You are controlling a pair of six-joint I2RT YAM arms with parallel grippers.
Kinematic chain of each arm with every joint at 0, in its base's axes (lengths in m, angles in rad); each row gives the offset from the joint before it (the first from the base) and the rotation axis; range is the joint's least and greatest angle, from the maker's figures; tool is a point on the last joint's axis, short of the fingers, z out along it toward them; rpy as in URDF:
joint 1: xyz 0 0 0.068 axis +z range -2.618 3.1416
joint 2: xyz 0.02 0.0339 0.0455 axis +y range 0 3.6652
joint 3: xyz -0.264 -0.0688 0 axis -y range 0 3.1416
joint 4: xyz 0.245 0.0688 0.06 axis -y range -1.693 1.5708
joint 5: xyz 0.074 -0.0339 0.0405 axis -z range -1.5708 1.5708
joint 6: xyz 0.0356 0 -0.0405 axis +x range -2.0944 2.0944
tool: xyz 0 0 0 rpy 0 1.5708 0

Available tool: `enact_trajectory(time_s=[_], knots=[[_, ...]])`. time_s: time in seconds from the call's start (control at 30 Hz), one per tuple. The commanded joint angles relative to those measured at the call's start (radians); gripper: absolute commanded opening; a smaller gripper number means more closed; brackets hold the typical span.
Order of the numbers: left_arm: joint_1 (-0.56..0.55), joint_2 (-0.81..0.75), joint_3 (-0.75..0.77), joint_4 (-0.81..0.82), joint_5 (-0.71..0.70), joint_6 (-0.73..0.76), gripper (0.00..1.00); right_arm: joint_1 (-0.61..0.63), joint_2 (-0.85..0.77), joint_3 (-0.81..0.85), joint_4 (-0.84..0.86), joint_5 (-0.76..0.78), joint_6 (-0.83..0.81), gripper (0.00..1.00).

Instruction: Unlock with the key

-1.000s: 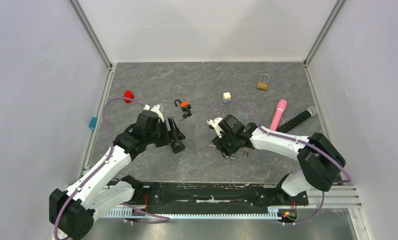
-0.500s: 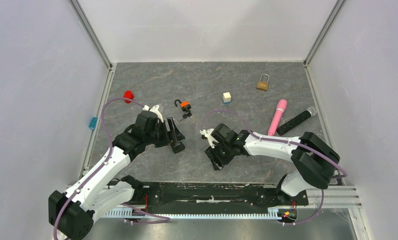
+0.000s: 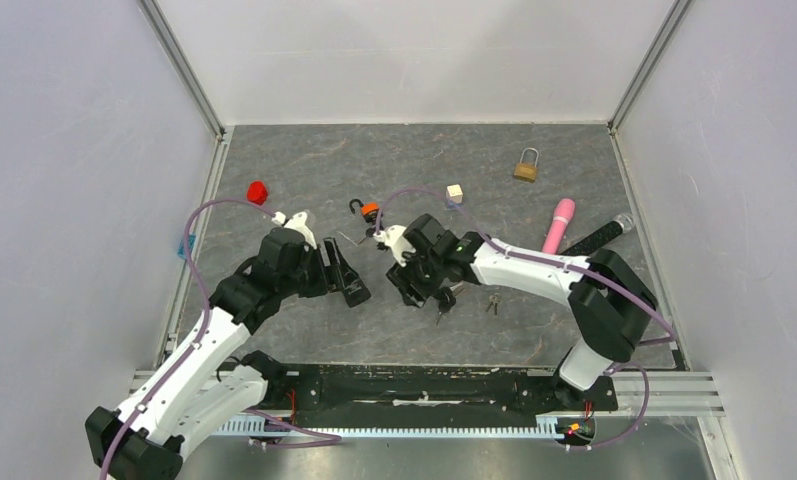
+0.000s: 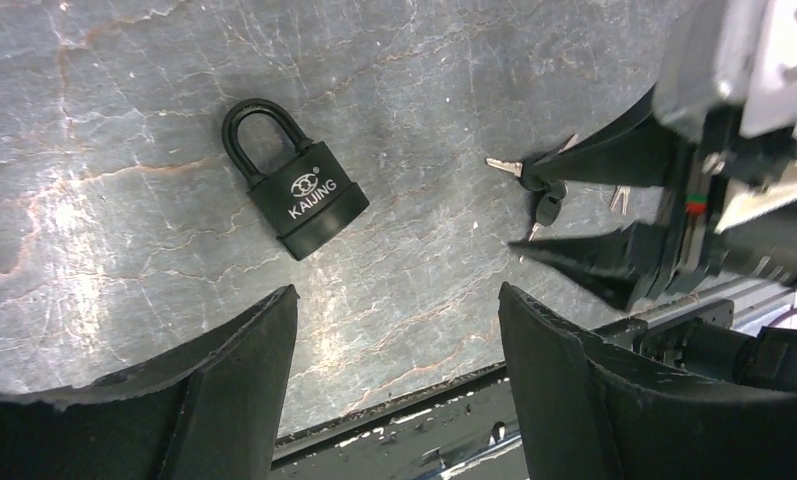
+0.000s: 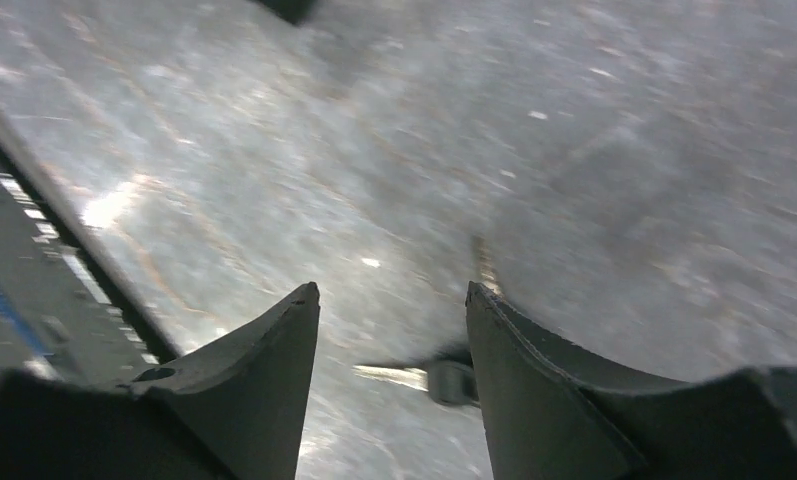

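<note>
A black padlock (image 4: 299,195) marked KAIJING lies flat and locked on the grey table (image 4: 124,90), just ahead of my left gripper (image 4: 396,300). That gripper is open and holds nothing. My right gripper (image 4: 522,215) comes in from the right, its fingers apart. A small bunch of keys (image 4: 534,185) lies on the table beneath its fingers. In the blurred right wrist view one key (image 5: 444,378) shows between the fingers of the right gripper (image 5: 391,292), beneath them and not clamped. From above, the left gripper (image 3: 352,280) and the right gripper (image 3: 419,297) stand close together.
An orange padlock (image 3: 371,210) with keys, a red object (image 3: 258,191), a white cube (image 3: 455,191), a brass padlock (image 3: 525,166), a pink cylinder (image 3: 558,226) and a black cylinder (image 3: 599,237) lie farther back. A loose key (image 3: 492,300) lies right of the right gripper.
My right gripper has swung left and a little farther back, toward the left gripper, and the bunch of keys has stayed on the table. The left arm has shifted only slightly.
</note>
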Motion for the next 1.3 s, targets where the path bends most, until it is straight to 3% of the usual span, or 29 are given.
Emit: enact_trajectory(time_s=[0.0, 0.1, 0.3, 0.8, 1.0, 1.27], knots=[[0.001, -0.028, 0.05, -0.025, -0.051, 0.094, 0.79, -0.043, -0.074, -0.015, -0.076, 0.132, -0.218, 0.59], [0.001, -0.036, 0.069, -0.037, -0.059, 0.142, 0.79, -0.054, -0.054, -0.016, -0.116, 0.19, -0.259, 0.59], [0.001, -0.069, 0.102, -0.07, -0.07, 0.234, 0.79, -0.075, 0.013, -0.014, -0.111, 0.166, -0.33, 0.57], [0.0, -0.097, 0.044, -0.025, 0.057, 0.21, 0.78, -0.135, 0.111, -0.062, -0.151, 0.041, -0.349, 0.52], [0.001, -0.078, 0.02, 0.036, 0.124, 0.161, 0.78, -0.135, 0.122, -0.065, -0.144, 0.081, -0.314, 0.35], [0.0, -0.017, -0.026, 0.165, 0.201, 0.043, 0.78, -0.135, -0.036, -0.077, -0.071, 0.082, -0.233, 0.1]])
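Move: The black-headed keys lie on the table about 8 cm to the right of the right hand, some 3 cm ahead and 5 cm below its open fingertips. The small silver keys lie about 8 cm farther right, roughly level with them. The black padlock is about 10 cm to the right hand's left and 4 cm ahead. From the left hand, the black-headed keys are some 18 cm right, 3 cm ahead and 14 cm down. The right fingertips pinch the black heads of the key bunch, after the hand swings about 8 cm to the right, sinks some 5 cm and eases 3 cm forward, its fingers tipping about 15 degrees nearer to straight down. It settles over the keys before closing. Meanwhile the empty, open left hand rises about 3 cm near the black padlock, then sinks slightly. ##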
